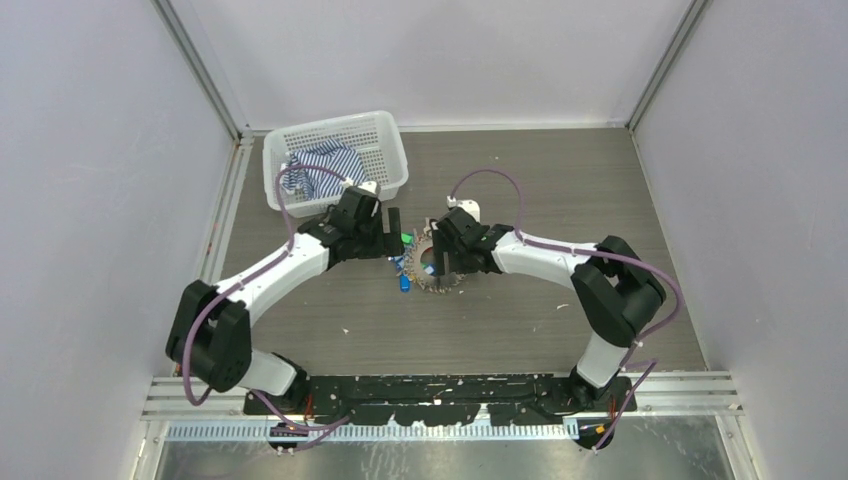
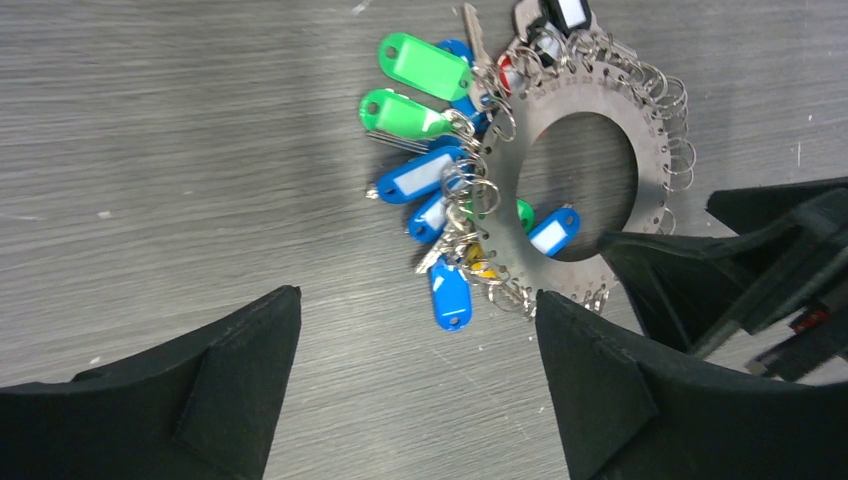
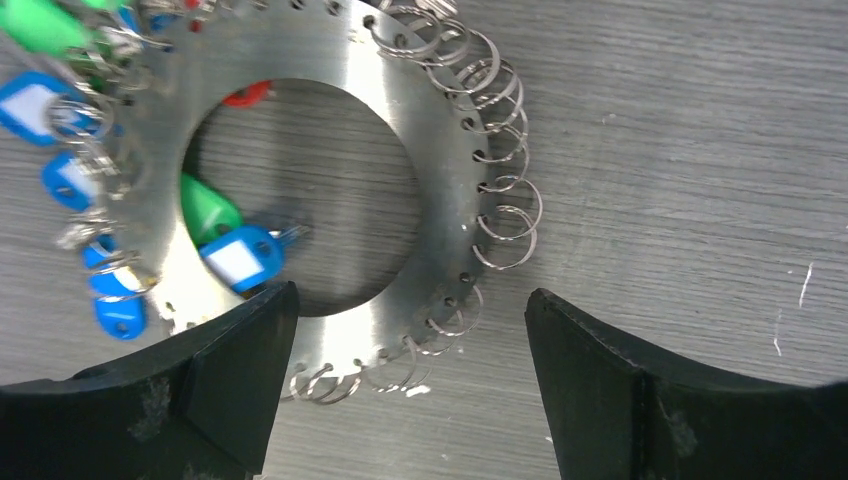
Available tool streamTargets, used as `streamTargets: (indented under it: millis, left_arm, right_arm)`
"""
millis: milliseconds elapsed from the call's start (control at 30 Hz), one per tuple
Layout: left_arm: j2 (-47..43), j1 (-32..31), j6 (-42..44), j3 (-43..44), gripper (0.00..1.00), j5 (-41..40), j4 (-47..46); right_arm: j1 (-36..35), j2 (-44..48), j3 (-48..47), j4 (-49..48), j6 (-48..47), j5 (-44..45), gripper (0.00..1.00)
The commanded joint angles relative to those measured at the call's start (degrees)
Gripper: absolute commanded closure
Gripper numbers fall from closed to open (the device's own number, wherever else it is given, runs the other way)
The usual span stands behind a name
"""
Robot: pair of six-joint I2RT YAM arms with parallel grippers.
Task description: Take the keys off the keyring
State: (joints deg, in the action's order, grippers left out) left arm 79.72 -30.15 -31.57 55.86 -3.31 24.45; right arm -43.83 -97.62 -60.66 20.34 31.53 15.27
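Observation:
The keyring (image 2: 592, 98) is a flat silvery metal ring with a wide hole, lying on the table (image 2: 180, 150); it also shows in the overhead view as the keyring (image 1: 428, 283). Keys (image 2: 430, 180) with green, blue, yellow and white tags bunch along its left side. Bare little split rings (image 3: 505, 215) fringe the other side. My left gripper (image 2: 417, 298) hangs open just left of the tags, touching nothing. My right gripper (image 3: 410, 295) is open astride the keyring (image 3: 440, 150) band, one finger over the hole's edge, the other outside.
A white mesh basket (image 1: 385, 125) holding a blue striped cloth (image 1: 325, 165) stands at the back left of the table. Pale walls close in three sides. The right gripper's black fingers (image 2: 700, 270) reach into the left wrist view.

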Motion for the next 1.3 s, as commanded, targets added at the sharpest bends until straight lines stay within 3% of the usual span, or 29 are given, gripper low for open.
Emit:
streamTargets:
  millis: [0, 100, 233, 400, 733, 1033, 1267]
  left_arm:
    - [3.48, -0.08, -2.41, 0.27, 0.16, 6.91, -6.78]
    - [6.11, -0.08, -3.25, 1.05, 0.23, 8.47, -8.19]
    - [8.36, -0.17, -3.84, 2.07, 0.24, 8.70, -9.40]
    - [10.89, -0.17, -4.51, 5.25, 0.27, 8.55, -8.98]
    - [9.71, -1.09, -4.08, 3.34, 0.36, 10.79, -8.57]
    - [3.52, -4.63, -2.01, -1.23, 0.39, 12.38, -9.50]
    - [0.42, -8.86, -0.06, -3.84, 0.43, 12.81, -12.15]
  right_arm:
    - [0.10, -2.16, -1.21, -0.24, -0.49, 2.72, 0.13]
    - [0.42, -2.99, 0.39, -1.85, -0.57, 2.28, 0.17]
    - [2.16, -3.63, 2.13, -2.64, -0.55, 0.66, 0.26]
    - [2.44, 0.63, 7.12, -2.86, -1.65, 0.03, 0.51]
    - [5.86, 9.16, 13.31, -0.40, -3.20, 3.06, 0.82]
    - [8.15, 12.23, 9.84, -2.86, -4.11, -3.74, 0.93]
    - [8.12, 10.69, 5.42, -3.36, -7.49, -6.77, 0.96]
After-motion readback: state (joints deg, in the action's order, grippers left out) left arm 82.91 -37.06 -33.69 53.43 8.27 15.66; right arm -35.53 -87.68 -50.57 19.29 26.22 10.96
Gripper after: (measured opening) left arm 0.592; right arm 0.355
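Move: My right hand is about 3 cm above the keyring; the ring's middle lies some 3 cm ahead and 3 cm left, so its right rim is almost under my fingers. A blue tag shows in the hole, 1 cm ahead and 4 cm left. From my left hand, the near blue tag lies roughly 2 cm back, 2 cm right and 9 cm down, with green tags 7 cm ahead and 2 cm right, and the ring's middle 3 cm ahead and 7 cm right. I lower my right hand about 3 cm, close its fingers across the keyring's right rim, one in the hole and one outside, draw the ring right and a little back, then ease 2 cm left again while raising my grip some 3 cm. My left hand dips, then follows right and finally back over the tags, about 8 cm in all, half closing and turning some 15 degrees clockwise. ##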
